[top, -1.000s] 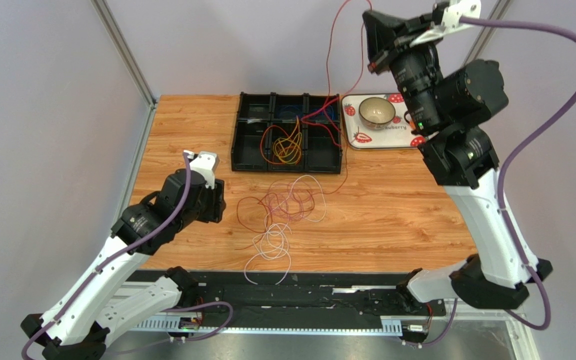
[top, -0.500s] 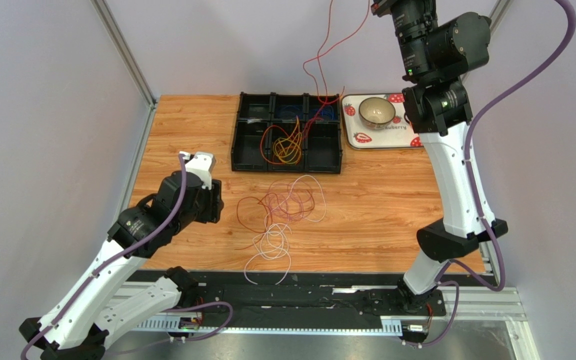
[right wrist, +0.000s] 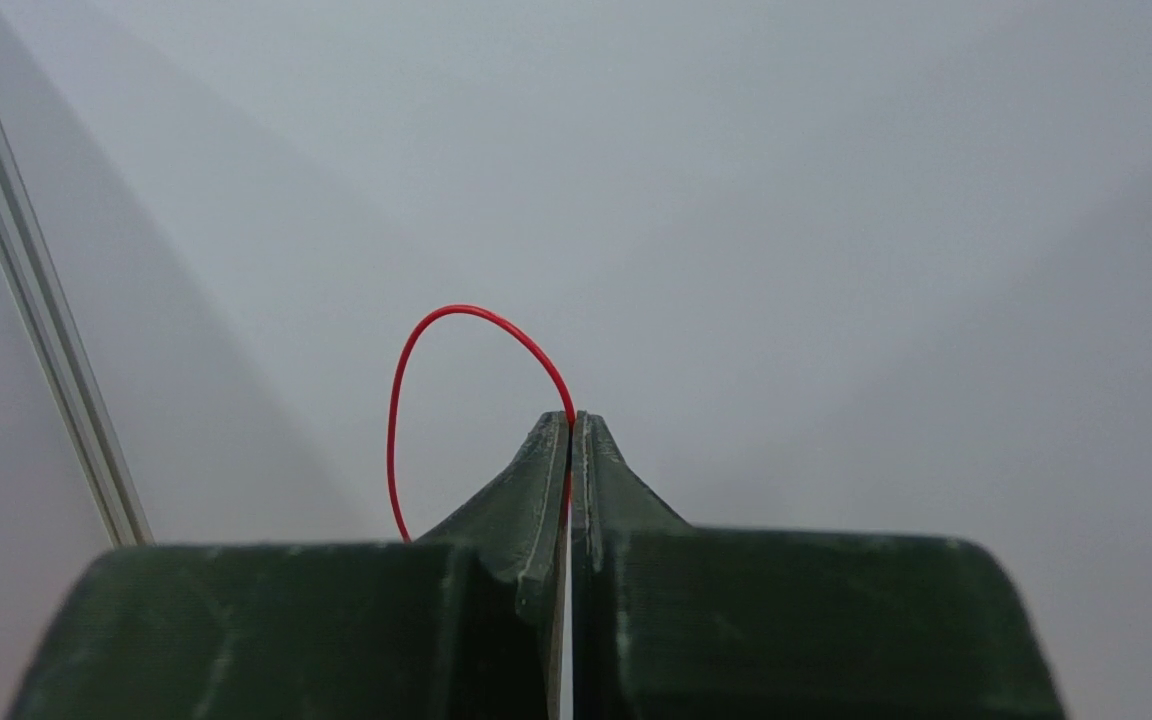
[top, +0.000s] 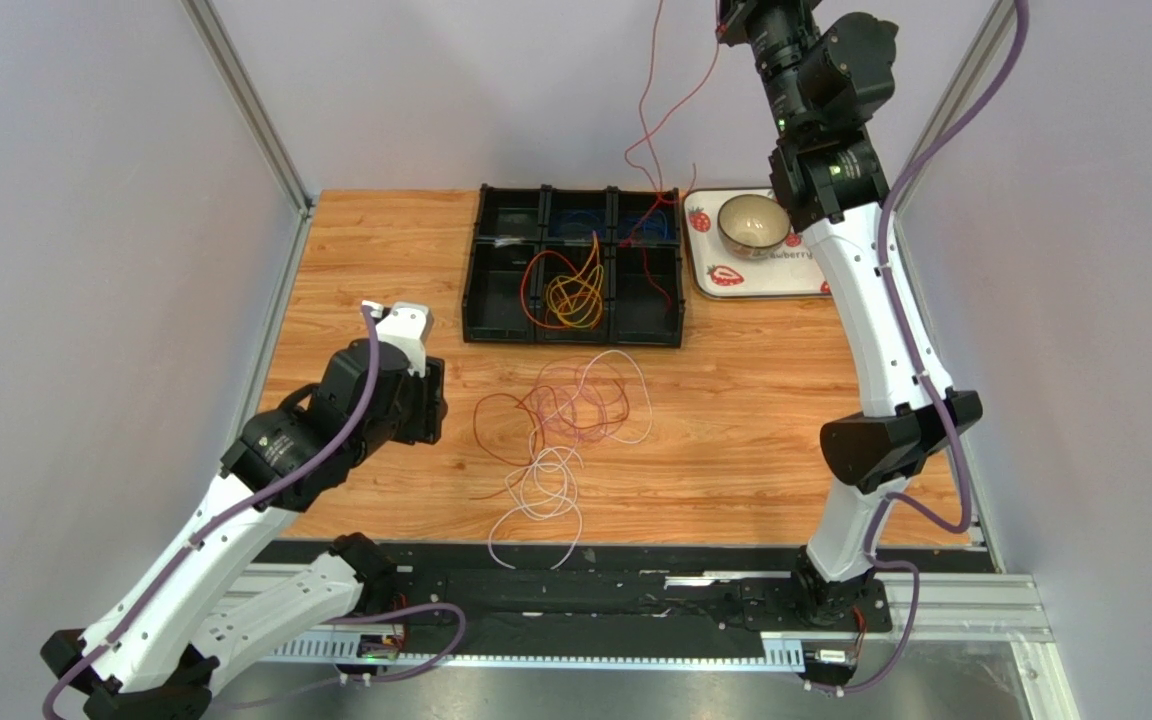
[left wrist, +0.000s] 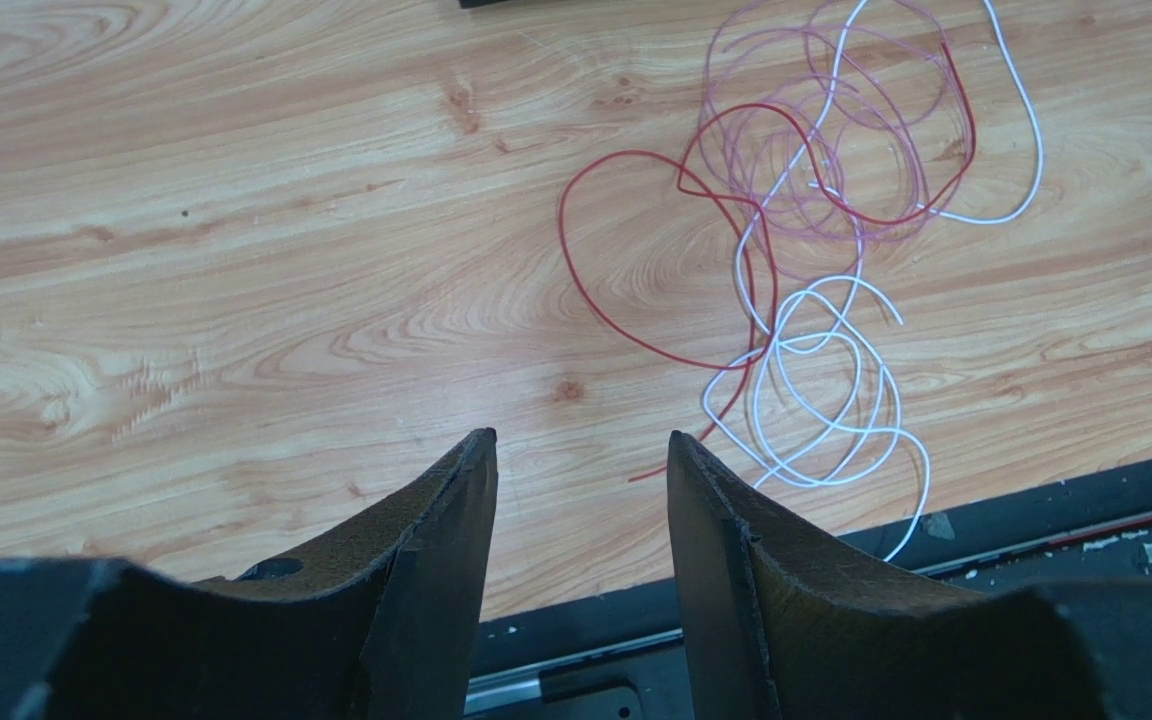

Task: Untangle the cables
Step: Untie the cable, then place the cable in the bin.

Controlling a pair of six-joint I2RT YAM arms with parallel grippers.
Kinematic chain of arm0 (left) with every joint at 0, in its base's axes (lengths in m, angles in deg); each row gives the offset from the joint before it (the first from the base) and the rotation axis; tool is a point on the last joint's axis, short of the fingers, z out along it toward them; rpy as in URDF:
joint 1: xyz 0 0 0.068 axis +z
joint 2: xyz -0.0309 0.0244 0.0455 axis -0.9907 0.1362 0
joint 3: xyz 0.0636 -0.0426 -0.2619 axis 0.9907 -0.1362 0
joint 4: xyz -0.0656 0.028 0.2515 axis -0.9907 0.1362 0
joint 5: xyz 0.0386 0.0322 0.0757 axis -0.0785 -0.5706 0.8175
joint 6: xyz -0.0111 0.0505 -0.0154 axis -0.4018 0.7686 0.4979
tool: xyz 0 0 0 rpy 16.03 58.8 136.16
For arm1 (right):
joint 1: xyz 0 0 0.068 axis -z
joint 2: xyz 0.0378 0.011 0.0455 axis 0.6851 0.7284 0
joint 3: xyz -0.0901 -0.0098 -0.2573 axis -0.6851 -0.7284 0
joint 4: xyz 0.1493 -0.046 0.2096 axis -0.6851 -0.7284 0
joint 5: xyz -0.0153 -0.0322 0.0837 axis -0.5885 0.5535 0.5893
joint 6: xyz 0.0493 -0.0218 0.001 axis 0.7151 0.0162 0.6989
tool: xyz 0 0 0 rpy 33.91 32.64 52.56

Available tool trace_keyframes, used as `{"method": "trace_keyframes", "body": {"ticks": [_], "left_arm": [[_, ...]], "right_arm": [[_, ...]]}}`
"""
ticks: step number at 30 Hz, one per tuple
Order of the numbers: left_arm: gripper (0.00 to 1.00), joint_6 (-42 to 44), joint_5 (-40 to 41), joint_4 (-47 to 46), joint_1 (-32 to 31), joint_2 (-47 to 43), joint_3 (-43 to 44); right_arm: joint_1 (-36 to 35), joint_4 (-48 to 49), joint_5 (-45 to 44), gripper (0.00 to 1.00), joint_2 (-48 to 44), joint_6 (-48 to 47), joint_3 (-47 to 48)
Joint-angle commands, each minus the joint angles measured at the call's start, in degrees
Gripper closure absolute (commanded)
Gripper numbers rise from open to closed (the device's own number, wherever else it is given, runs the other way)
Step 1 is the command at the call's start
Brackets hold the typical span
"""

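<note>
A loose tangle of cables (top: 567,413) in red, pink and white lies on the wooden table; the left wrist view has the same tangle (left wrist: 808,225) ahead and to the right of my fingers. My left gripper (left wrist: 582,438) hovers open over bare wood, nothing between its jaws. High above the far side of the table, my right gripper (right wrist: 570,420) is shut on a red cable (right wrist: 455,311) that loops out from its tips. That red cable (top: 654,68) hangs down to the black tray. Orange and yellow cables (top: 575,296) lie coiled in the tray.
The black compartment tray (top: 473,285) stands at the back middle. Right of it is a strawberry-print mat (top: 717,275) with a bowl (top: 754,225). A black rail (top: 582,578) runs along the near edge. Grey walls close in on both sides.
My right arm has straightened and risen toward the back, drawing the red cable higher above the tray. The left arm and the tangle on the table have not moved.
</note>
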Motion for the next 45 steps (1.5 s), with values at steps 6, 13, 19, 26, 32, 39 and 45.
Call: {"method": "trace_keyframes", "body": {"ticks": [6,13,19,26,32,39,45], "left_arm": [[0.45,-0.83,1.0,-0.11,-0.06,0.71,-0.14],[0.45,-0.83,1.0,-0.11,0.03,0.71,-0.05],[0.45,-0.91,1.18,-0.02,0.03,0.35,-0.05],[0.45,-0.91,1.18,-0.11,0.03,0.53,-0.05],[0.45,-1.0,1.44,0.15,0.03,1.23,0.04],[0.46,-1.09,1.53,0.24,-0.05,2.02,0.21],[0.46,-1.09,1.61,0.33,-0.05,2.2,0.22]], "right_arm": [[1.55,5.76,1.08,1.0,-3.08,3.21,-10.28],[2.16,7.61,0.55,1.0,-6.24,4.78,-18.63],[4.79,8.84,-0.95,1.0,-9.32,5.49,-25.22],[11.39,8.84,4.06,1.0,-12.92,9.44,-29.09],[12.98,9.98,4.59,1.0,-15.03,9.18,-33.93],[12.98,10.34,9.51,1.0,-14.51,11.72,-34.72],[12.89,12.97,16.62,1.0,-12.4,17.43,-34.9]]}}
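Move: The right hand holds the red cable high up; the box's right-hand compartments, where the cable's lower part hangs, lie some 60 cm below it, about 4 cm back and 5 cm to its left. From that hand the yellow cable coil is about 16 cm left and 4 cm back, the bowl about 11 cm right and 5 cm farther out. From the left hand those compartments are roughly 26 cm ahead, 28 cm right and 21 cm down. Still pinching the red cable, the right hand drops about 13 cm, tipping down, then swings some 10 cm right. ##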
